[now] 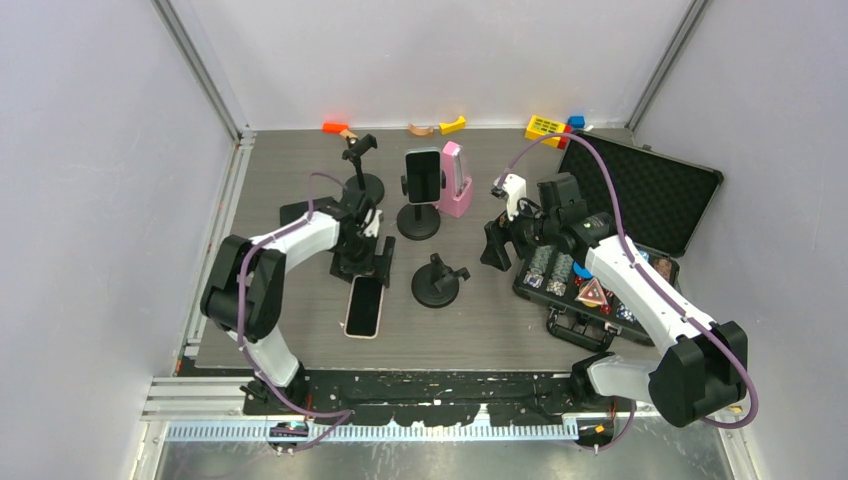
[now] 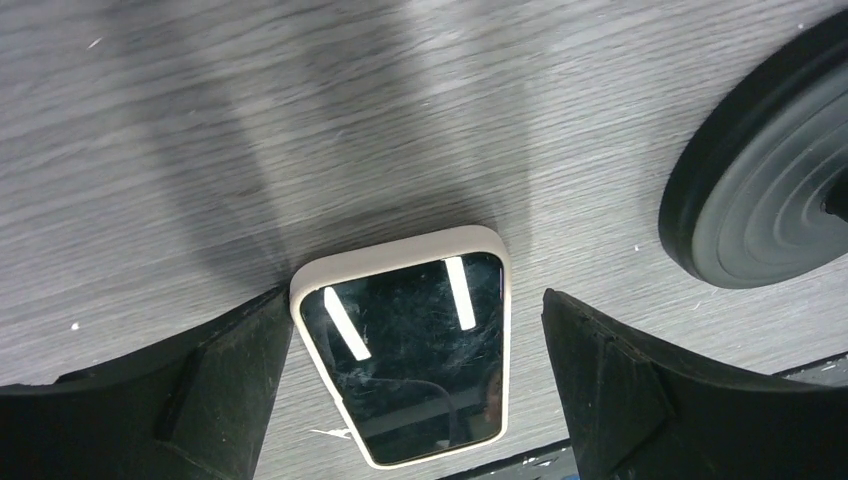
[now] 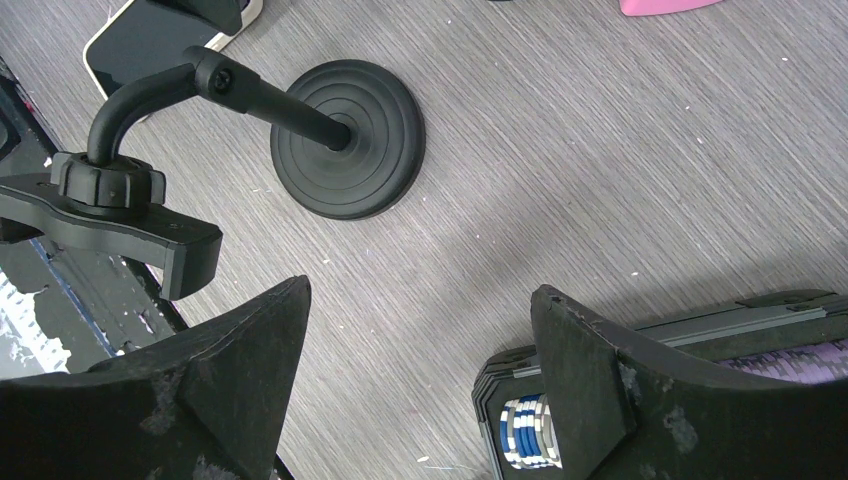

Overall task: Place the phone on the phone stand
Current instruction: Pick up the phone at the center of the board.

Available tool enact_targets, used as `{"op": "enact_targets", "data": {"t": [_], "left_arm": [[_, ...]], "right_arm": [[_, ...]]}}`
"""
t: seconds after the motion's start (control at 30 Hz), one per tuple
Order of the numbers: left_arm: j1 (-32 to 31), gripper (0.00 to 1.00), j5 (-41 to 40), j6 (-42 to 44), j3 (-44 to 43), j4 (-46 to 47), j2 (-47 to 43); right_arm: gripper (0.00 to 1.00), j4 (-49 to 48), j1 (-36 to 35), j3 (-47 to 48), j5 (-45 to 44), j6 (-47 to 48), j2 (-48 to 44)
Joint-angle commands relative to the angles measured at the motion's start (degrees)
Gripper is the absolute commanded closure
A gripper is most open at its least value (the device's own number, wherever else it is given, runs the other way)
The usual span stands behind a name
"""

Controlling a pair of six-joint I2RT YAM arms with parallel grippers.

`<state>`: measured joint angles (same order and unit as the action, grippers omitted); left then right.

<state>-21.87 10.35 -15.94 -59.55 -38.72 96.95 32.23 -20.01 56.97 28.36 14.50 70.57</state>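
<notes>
A phone (image 1: 364, 306) in a cream case lies flat, screen up, near the table's front. My left gripper (image 1: 364, 262) hovers over its far end, open. In the left wrist view the phone (image 2: 410, 345) lies between the two black fingers (image 2: 200, 390), the left one close to the case's edge, the right one apart from it. An empty black phone stand (image 1: 437, 281) sits just right of the phone; its round base (image 3: 348, 138) and clamp (image 3: 110, 210) show in the right wrist view. My right gripper (image 1: 497, 245) is open over bare table beside it, holding nothing.
Two more stands are behind: an empty one (image 1: 361, 170) and one holding a phone (image 1: 421, 190), with a pink object (image 1: 455, 180) beside it. An open black case (image 1: 640, 190) of poker chips (image 3: 520, 430) lies at right. Small toys (image 1: 545, 127) line the back wall.
</notes>
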Motion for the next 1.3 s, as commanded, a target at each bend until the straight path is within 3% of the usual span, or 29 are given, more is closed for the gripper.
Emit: {"op": "enact_targets", "data": {"t": [0.0, 0.17, 0.4, 0.53, 0.87, 1.27], "left_arm": [[-3.7, 0.02, -1.1, 4.9, -4.0, -1.4, 4.5], [-8.5, 0.00, -8.1, 8.3, -4.6, -1.8, 4.9], [-8.6, 0.02, -12.0, 10.3, -3.8, -1.4, 5.1], [-8.7, 0.09, -12.6, 10.7, -3.6, -1.3, 5.4], [-8.6, 0.40, -10.7, 12.4, -3.8, -0.9, 2.2], [-8.9, 0.47, -9.2, 18.0, -7.9, -0.4, -0.6]], "right_arm": [[0.14, -0.4, 0.3, 1.2, 0.3, 0.5, -0.4], [0.14, -0.1, 0.3, 1.4, 0.8, 0.7, -0.4], [0.14, 0.3, 0.3, 1.6, 1.5, 0.8, -0.1], [0.14, 0.5, 0.3, 1.7, 1.5, 0.8, 0.0], [0.14, 0.4, 0.3, 1.8, 1.8, 0.6, 0.1], [0.14, 0.5, 0.3, 1.8, 1.9, 0.5, 0.0]]}}
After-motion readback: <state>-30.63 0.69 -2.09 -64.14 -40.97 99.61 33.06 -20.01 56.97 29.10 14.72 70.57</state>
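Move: The phone lies flat just under the left hand, its far end between the open fingers; its middle is about 7 cm back from that hand, level sideways, some 2 cm below. The empty phone stand is some 17 cm to the hand's right and 2 cm back; the stand holding a phone is roughly 14 cm ahead and 13 cm right. From the right hand the phone's middle lies about 28 cm left, 7 cm back and 16 cm below. The phone's two long edges get pinched near its far end by the left fingers: the hand first edges about 1.5 cm right while sinking 1 cm around it, turning clockwise and rolling the fingers upright. They close until they stop on the phone's width, then keep their grip as the hand rises about 1 cm, the clockwise turn reaching some 20 degrees. ##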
